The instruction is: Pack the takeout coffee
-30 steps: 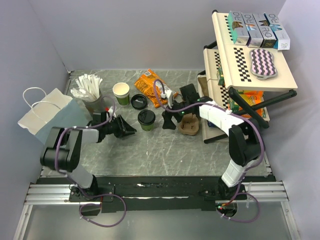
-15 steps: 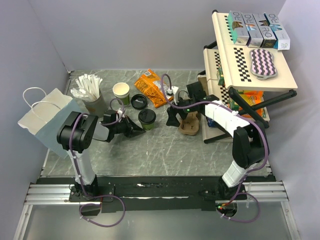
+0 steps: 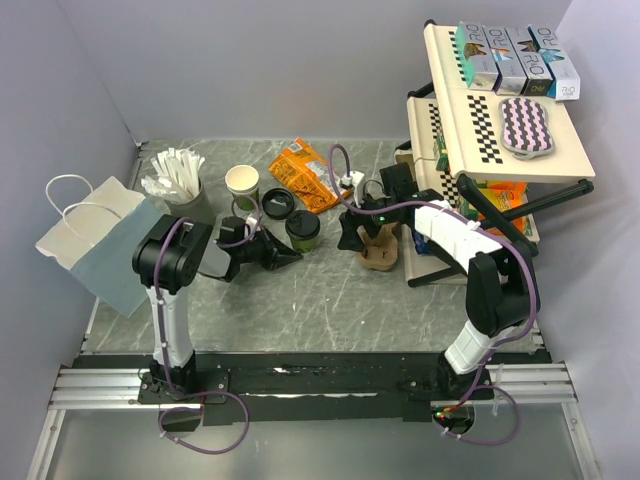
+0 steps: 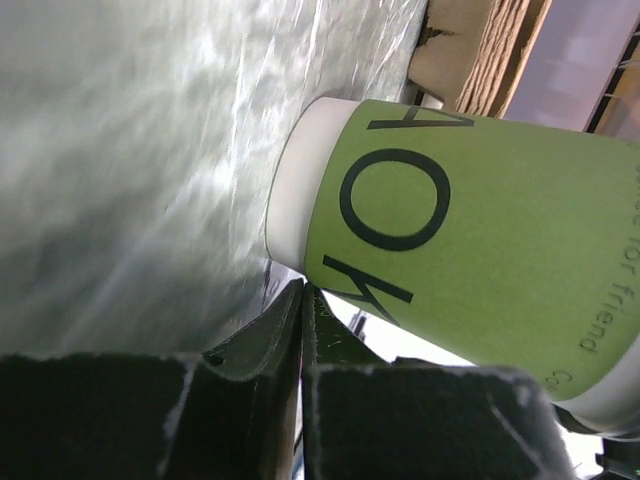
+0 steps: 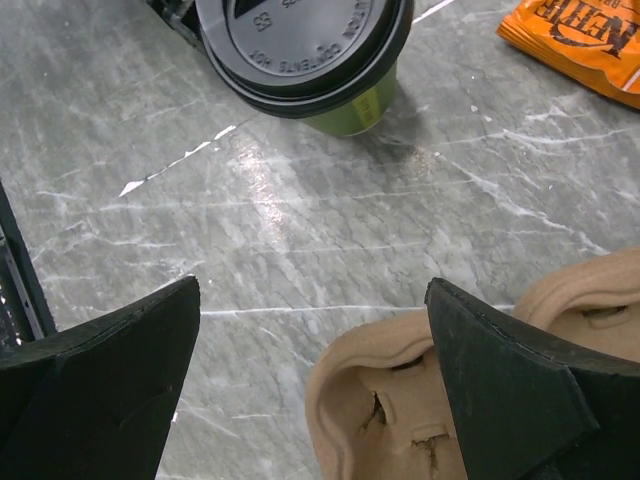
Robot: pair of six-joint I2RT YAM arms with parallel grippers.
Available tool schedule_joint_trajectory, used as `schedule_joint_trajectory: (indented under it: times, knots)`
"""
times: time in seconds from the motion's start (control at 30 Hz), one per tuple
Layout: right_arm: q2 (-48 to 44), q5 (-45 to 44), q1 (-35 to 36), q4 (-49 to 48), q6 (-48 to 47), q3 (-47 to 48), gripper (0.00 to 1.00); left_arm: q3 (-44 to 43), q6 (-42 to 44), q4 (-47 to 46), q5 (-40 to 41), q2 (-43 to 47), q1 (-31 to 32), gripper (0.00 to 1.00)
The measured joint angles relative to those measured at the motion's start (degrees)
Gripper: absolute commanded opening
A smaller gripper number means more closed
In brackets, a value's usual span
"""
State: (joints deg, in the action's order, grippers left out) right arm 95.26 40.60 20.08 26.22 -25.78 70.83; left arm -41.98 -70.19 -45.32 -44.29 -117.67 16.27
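The takeout coffee [image 3: 302, 228], a green-banded paper cup with a black lid, stands upright in the middle of the marble table. In the left wrist view its green side [image 4: 450, 240] fills much of the right half. My left gripper [image 3: 291, 258] lies low on the table just near-left of the cup's base. Its jaws are pressed together with nothing between them [image 4: 302, 292]. My right gripper [image 3: 358, 234] hovers open over the left end of the brown pulp cup carrier [image 3: 381, 251], to the right of the coffee. The right wrist view shows the coffee lid [image 5: 300, 40] ahead and the carrier [image 5: 420, 400] under the right finger.
A lidless white-and-green cup [image 3: 242, 184], a loose black lid [image 3: 277, 203] and a grey cup of white sticks [image 3: 180, 186] stand at the back left. A paper bag [image 3: 95, 235] lies at the far left. Behind are an orange snack bag [image 3: 304, 175] and a checkered shelf rack [image 3: 490, 140] on the right.
My left gripper has shut and slid right up to the coffee's base. The coffee has shifted slightly right and back. My right gripper moved a little right over the carrier.
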Motion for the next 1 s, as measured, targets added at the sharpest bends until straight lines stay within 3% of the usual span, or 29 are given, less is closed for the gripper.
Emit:
schedule_joint_trajectory:
  times: [0.27,0.43,0.77,0.87,0.93,1.0]
  knots:
    - [0.0,-3.4,-0.2,0.0,-0.3,0.0,1.0,-1.2,-7.1,-5.2,0.9,-2.3,0.2,0.09]
    - [0.0,-7.7,-0.2,0.0,-1.6,0.0,1.0,-6.2,-8.9,-7.6,2.1,-6.1,0.7,0.1]
    - [0.0,-11.1,-0.3,0.0,-2.4,0.0,1.0,-7.1,-11.5,-7.8,3.6,-6.6,1.0,0.13]
    - [0.0,-12.6,-0.3,0.2,-2.2,0.3,0.99,-6.7,-10.9,-7.5,3.7,-6.2,1.1,0.24]
    - [0.0,-14.4,-0.3,0.6,-1.4,0.8,0.97,-5.7,-9.8,-6.8,3.6,-5.3,1.2,0.41]
    - [0.0,-16.2,-0.4,0.9,-0.6,1.5,0.94,-2.7,-7.6,-5.0,3.4,-2.6,1.4,0.51]
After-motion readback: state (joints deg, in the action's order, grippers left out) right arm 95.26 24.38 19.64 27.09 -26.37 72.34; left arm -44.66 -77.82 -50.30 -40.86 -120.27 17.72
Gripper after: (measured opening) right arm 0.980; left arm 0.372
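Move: The lidded coffee cup stands right at the left hand's nearly shut fingertips, its middle some 5 cm ahead, 1 cm to the right and 3 cm higher. From this hand the loose black lid lies about 14 cm ahead and 4 cm left, the orange bag about 21 cm ahead and 3 cm right. For the open right hand, the cardboard cup carrier is about 5 cm ahead, 6 cm right and 12 cm below; the cup is 4 cm ahead, 11 cm left and 8 cm below. Forward and slightly right, the left hand goes about 4.5 cm with nearly shut fingers, pushing the lidded cup along by its near side, then backs off some 2 cm and starts to open, coming free of the cup. Meanwhile the right hand, wide open, drifts about 5 cm right and forward over the carrier, its left-pointing fingers tipping and turning clockwise by roughly 10 degrees each. ##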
